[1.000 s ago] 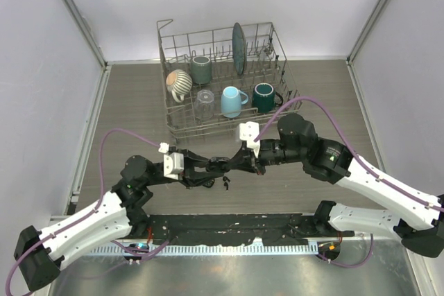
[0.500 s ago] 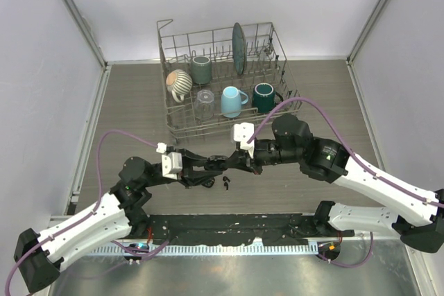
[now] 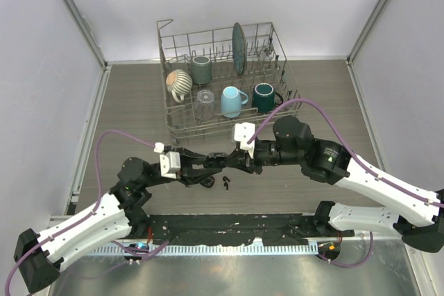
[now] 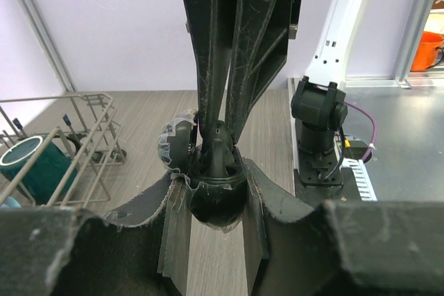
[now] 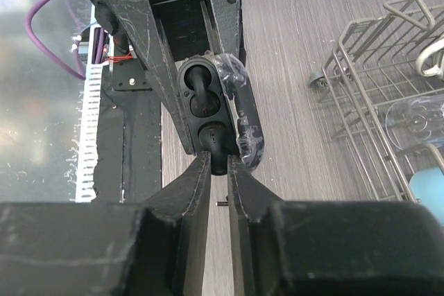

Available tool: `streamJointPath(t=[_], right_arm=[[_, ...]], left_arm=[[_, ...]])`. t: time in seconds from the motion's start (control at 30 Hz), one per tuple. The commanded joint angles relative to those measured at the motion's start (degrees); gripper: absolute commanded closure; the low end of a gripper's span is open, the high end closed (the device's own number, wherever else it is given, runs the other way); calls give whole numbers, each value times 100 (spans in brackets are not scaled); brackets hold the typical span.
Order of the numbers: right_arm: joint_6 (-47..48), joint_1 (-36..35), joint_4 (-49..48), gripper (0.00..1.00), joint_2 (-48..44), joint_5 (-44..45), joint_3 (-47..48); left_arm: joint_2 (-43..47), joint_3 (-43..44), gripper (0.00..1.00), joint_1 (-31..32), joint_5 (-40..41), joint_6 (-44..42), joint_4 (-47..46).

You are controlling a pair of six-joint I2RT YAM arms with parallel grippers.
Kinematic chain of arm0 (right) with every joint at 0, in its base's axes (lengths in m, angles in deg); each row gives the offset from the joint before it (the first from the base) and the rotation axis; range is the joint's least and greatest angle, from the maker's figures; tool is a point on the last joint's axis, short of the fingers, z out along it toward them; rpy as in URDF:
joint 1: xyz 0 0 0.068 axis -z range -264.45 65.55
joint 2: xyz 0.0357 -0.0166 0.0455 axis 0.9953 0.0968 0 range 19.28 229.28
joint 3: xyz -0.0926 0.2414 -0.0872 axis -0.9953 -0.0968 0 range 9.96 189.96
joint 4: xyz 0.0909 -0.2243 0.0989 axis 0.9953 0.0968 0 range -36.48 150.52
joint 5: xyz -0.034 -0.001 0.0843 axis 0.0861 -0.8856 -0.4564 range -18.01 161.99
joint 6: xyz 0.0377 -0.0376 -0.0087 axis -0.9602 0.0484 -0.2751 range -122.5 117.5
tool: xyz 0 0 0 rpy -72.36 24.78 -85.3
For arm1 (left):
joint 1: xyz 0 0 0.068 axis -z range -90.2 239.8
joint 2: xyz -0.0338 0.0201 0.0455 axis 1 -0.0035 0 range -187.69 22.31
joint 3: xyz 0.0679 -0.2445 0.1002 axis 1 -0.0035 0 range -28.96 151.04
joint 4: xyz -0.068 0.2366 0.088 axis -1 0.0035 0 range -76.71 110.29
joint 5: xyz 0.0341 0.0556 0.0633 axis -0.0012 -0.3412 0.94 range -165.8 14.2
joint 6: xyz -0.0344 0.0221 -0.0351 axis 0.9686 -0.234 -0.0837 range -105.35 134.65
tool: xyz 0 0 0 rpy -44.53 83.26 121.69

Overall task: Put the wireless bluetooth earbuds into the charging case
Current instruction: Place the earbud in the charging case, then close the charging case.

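My left gripper (image 4: 216, 179) is shut on the open black charging case (image 4: 217, 195) and holds it above the table; the same left gripper (image 3: 207, 165) meets the right one mid-table in the top view. The case (image 5: 186, 81) has its plastic-wrapped lid (image 5: 244, 126) swung toward the dish rack. One earbud (image 5: 198, 93) lies in the far slot. A second earbud (image 5: 216, 145) sits at the near slot, between the tips of my right gripper (image 5: 218, 162). The jaws stand narrowly apart beside it; whether they still press it is unclear.
A wire dish rack (image 3: 225, 74) with mugs, a glass and a plate stands behind the grippers. Small black pieces (image 3: 226, 184) lie on the wooden table below the grippers. The right arm's base (image 4: 318, 136) stands at the near edge.
The right gripper has opened slightly at the case held by the left gripper. The left gripper has stayed nearly in place.
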Motion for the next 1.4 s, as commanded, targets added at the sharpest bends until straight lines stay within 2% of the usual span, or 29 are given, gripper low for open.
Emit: streamJointPath(t=[0.0,0.2,0.5,0.6,0.67,0.87,1.07,1.23,1.37], right_arm=[[-46,-8,-89,77,-107,300,-51],[-81,0,-264,75,-133,396,-104],[-405,-8,-677,58,-615,765,-270],[-791,-8,-993,44,-888,1221,-411],[-959,0,-1222,40,-959,1888,-464],[-1724,-8,-1644,38,-758,3198,-543],[-2654,0,-1978,38,-292,3683,-614],[-3016,-8,-2469,38,-177,3395,-938],[-3087,-8,-2506,38,-142,2525,-1088]], left_arm=[[130,115,100,25,-23,-60,-677],[104,133,100,25,-23,-69,-677],[130,97,100,16,416,-182,-344],[147,19,100,25,715,-218,-246],[156,-51,100,16,838,-235,-273],[130,-96,100,25,970,-271,-264],[86,-87,100,25,979,-253,-255],[95,-113,100,24,1110,-244,-246],[130,-122,100,25,1339,-244,-176]])
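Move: The charging case is in the left fingers, its middle about 1 cm to the right of the left hand point. From the right hand, whose already loosening fingers are around the earbud at the case's open well, the case's middle is about 3 cm to the left, level in reach and 1 cm lower. On the table some 20 cm below the right hand, a second case lies about 8 cm left and 2 cm ahead, and two loose earbuds 1 cm left and 1 cm ahead. The right hand spreads its fingers wide and comes free of the earbud, first easing slowly, then lifting about 5 cm up and to the right, before it swings some 8 cm forward around to the far side of the case and sinks back to its starting height, empty, turning nearly 40 degrees clockwise so that the fingers point forward-left. The left hand keeps its grip on the charging case and carries it about 3 cm forward, turning it roughly 10 degrees counter-clockwise. ##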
